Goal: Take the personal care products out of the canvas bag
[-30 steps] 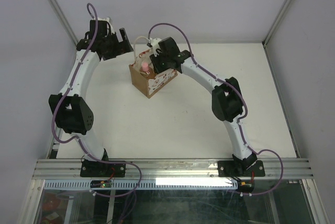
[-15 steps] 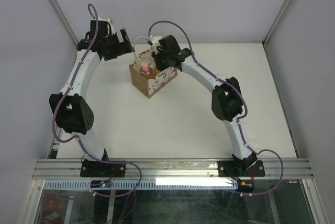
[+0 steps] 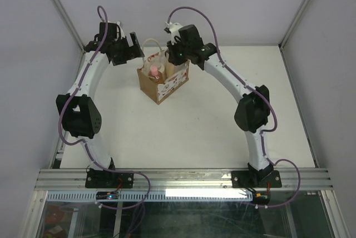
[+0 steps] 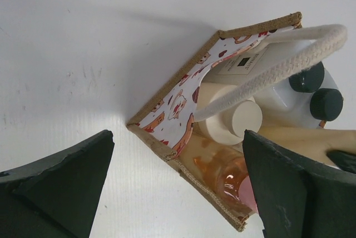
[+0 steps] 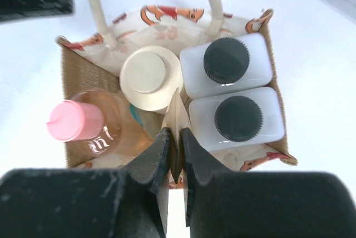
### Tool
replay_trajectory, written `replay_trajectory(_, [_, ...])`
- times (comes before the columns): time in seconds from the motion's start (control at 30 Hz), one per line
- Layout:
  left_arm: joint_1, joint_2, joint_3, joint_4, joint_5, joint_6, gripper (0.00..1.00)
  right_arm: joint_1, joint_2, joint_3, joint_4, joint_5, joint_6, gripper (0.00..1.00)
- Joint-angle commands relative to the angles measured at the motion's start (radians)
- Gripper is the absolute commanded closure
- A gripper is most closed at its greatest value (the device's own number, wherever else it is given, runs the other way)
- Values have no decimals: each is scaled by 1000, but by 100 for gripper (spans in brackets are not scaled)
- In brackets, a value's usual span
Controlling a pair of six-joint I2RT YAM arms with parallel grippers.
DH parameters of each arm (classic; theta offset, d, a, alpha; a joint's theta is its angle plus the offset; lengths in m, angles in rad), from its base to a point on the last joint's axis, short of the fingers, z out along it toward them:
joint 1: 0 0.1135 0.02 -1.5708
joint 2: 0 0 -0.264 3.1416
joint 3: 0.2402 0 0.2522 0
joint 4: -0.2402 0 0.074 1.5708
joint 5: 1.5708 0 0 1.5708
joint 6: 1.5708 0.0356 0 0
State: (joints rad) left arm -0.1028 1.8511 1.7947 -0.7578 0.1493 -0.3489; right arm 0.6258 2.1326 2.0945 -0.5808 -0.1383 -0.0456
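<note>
The canvas bag [image 3: 167,88] stands at the back middle of the table, brown with a white printed side. In the right wrist view, looking straight down into the bag [image 5: 83,74], my right gripper [image 5: 175,138] is shut on the top edge of the tan flat tube [image 5: 178,113]. Around the tube stand two white bottles with dark caps [image 5: 226,60] [image 5: 238,118], a cream bottle [image 5: 150,78] and an orange-pink bottle with a pink cap [image 5: 75,121]. My left gripper [image 3: 133,46] is open just left of the bag. In its own view the bag's near corner [image 4: 167,146] lies between its fingers [image 4: 61,188].
The bag's pale looped handles [image 4: 267,71] stand above the bottles and cross the opening. Grey walls and frame posts [image 3: 61,15] close in the table at the back and sides. My right arm [image 3: 253,113] arches over the table's right half.
My right gripper has shut on the tan tube and risen, drawing the tube up in the bag. My left gripper has shifted slightly toward the bag and stays open.
</note>
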Motion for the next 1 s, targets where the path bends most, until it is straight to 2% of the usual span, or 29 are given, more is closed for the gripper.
replay_trajectory(0.0, [6,-8,58,38,32,-9,1,-41,-160,5,97,-86,99,100])
replay_trajectory(0.13, [7,-6,57,38,29,-6,1,-116,-222,-95,241,-237,249,100])
replay_trajectory(0.33, [9,-12,51,38,21,-1,1,-245,-221,-123,395,-470,610,100])
replay_trajectory(0.47, [12,-14,45,38,19,-1,1,-338,-220,-144,518,-530,808,100])
replay_trajectory(0.6, [11,-13,46,38,19,-2,1,-420,-227,-185,663,-512,973,100])
replay_trajectory(0.7, [11,-14,45,38,17,0,1,-475,-232,-223,728,-512,973,100])
replay_trajectory(0.97, [15,-23,39,38,10,10,1,-567,-247,-299,674,-512,973,100])
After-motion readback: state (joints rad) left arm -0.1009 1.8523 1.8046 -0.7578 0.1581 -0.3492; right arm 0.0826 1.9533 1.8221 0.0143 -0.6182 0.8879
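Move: The right hand already holds the tan tube above the bag, its lower end still inside. The clear table it is taken to lies roughly 20 cm right, 5 cm ahead and 20 cm below; from the left hand, about 38 cm right and 4 cm ahead. The bag's middle is some 2 cm ahead of the right hand, 3 cm left and 14 cm below; the two dark-capped bottles sit 5 cm ahead, and the pink-capped bottle 7 cm left, 1 cm back. Still pinching the tan tube by its flat end, the right hand draws it up out of the bag, nearly straight at first, then sweeps it right (about 19 cm) and somewhat forward, away from the bag, dipping slightly at the end. The wrist rolls over some 60 degrees on the way, left side rising, so that the fingers swing from slanting down to almost level. ##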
